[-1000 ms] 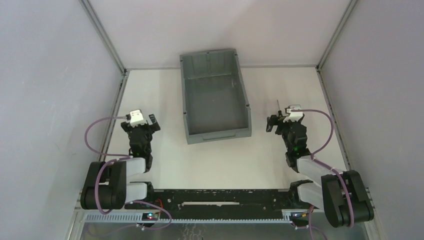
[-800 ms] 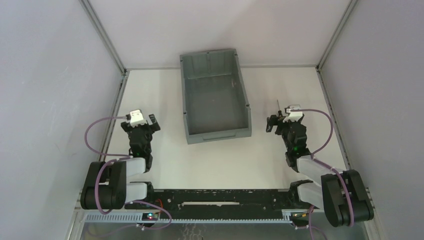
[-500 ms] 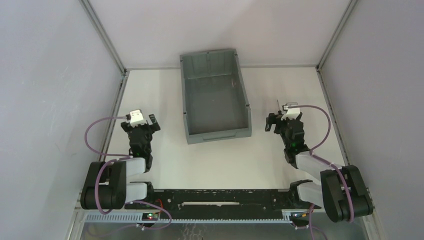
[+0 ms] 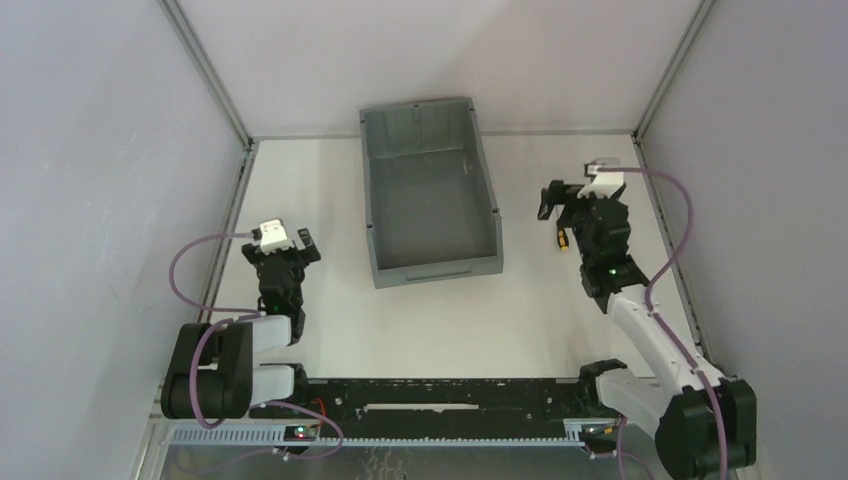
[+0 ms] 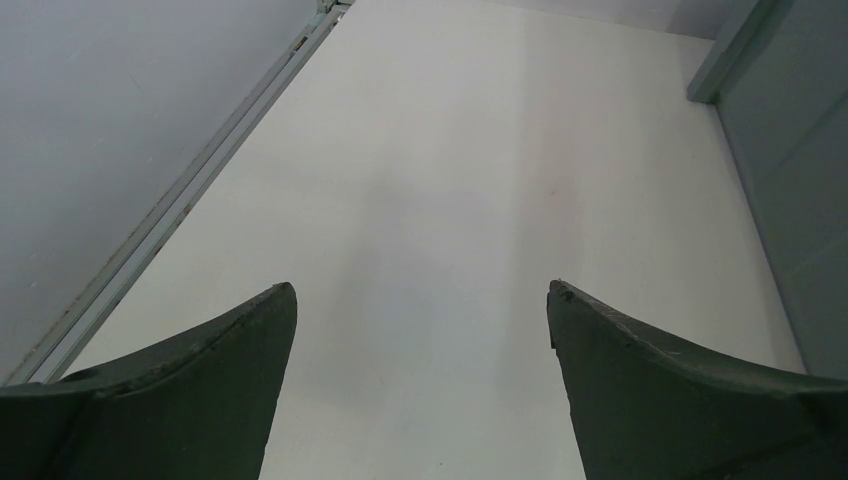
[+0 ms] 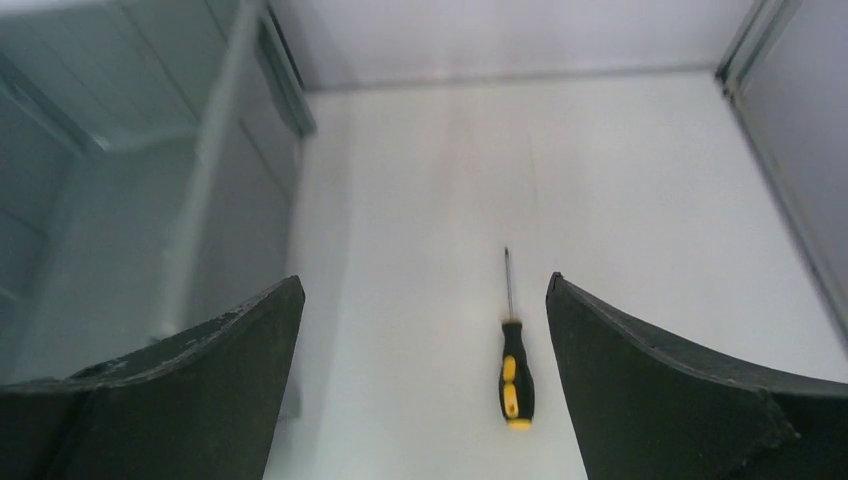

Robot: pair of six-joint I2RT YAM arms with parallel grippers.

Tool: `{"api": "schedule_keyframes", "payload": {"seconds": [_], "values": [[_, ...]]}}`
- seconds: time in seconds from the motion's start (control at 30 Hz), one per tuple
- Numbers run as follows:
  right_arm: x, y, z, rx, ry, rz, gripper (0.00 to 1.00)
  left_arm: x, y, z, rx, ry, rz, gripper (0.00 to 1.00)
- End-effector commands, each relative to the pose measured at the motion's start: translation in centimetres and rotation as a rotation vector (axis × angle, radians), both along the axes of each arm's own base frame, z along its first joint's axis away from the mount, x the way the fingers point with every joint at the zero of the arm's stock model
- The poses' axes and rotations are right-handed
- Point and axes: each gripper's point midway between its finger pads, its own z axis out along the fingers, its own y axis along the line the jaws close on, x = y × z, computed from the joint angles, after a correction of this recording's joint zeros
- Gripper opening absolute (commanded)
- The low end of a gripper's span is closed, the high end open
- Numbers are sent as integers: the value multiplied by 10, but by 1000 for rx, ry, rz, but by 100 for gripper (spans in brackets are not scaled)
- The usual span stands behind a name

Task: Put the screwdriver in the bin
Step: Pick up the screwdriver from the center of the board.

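The grey bin (image 4: pixel 437 265) stands empty at the table's middle back. The screwdriver (image 4: pixel 563 238), black and yellow-orange, lies flat on the table right of the bin, shaft pointing away from the arms. My right gripper (image 4: pixel 565 203) is open and empty, held above the screwdriver. In the right wrist view the screwdriver (image 6: pixel 516 370) lies below the open right gripper (image 6: pixel 423 278), close to the right finger (image 6: pixel 640 380), with the bin's wall (image 6: pixel 150 200) to the left. My left gripper (image 4: pixel 285 250) is open and empty, left of the bin; the left wrist view shows it (image 5: pixel 421 284) over bare table.
Grey enclosure walls with metal rails (image 4: pixel 240 190) line the table's left, right and back edges. The bin's outer wall (image 5: pixel 790 150) stands right of the left gripper. White table lies between the bin and each arm.
My right arm has risen and reached farther back and to the right, so the screwdriver now shows beneath the gripper. The left arm and the bin have not moved.
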Motion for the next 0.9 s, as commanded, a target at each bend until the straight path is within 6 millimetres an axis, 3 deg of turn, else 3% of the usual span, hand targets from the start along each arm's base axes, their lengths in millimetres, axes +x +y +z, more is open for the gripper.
{"api": "schedule_keyframes", "payload": {"seconds": [0.0,0.3,0.53,0.7,0.87], "values": [[-11,-1,59,67,-33,-21,100,9,1,24,24,-66,6,100],[-37,-6,147,102,-62,-27,100,9,1,24,24,-67,7,100],[-58,-14,201,94,-122,-33,100,9,1,24,24,-66,6,100],[-65,-15,216,89,-136,-27,99,9,1,23,24,-64,6,100],[-56,-14,206,60,-91,-27,100,9,1,24,24,-66,7,100]]}}
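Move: Below the open, empty right hand, the screwdriver lies on the board about 8 cm farther out, 5 cm to the right and 21 cm down. The bin's middle is some 12 cm ahead of this hand, 25 cm to its left and 16 cm lower. From the left hand, the screwdriver is roughly 65 cm to the right, 11 cm ahead and 10 cm below. Climbing fast, the right hand carries on straight up by about 21 cm and, once well under way, also draws back some 6 cm, away from the screwdriver, slowing to a stop at the top. The wrist tips its fingers up and rolls its left side up slightly; the fingers stay wide open and touch nothing. ##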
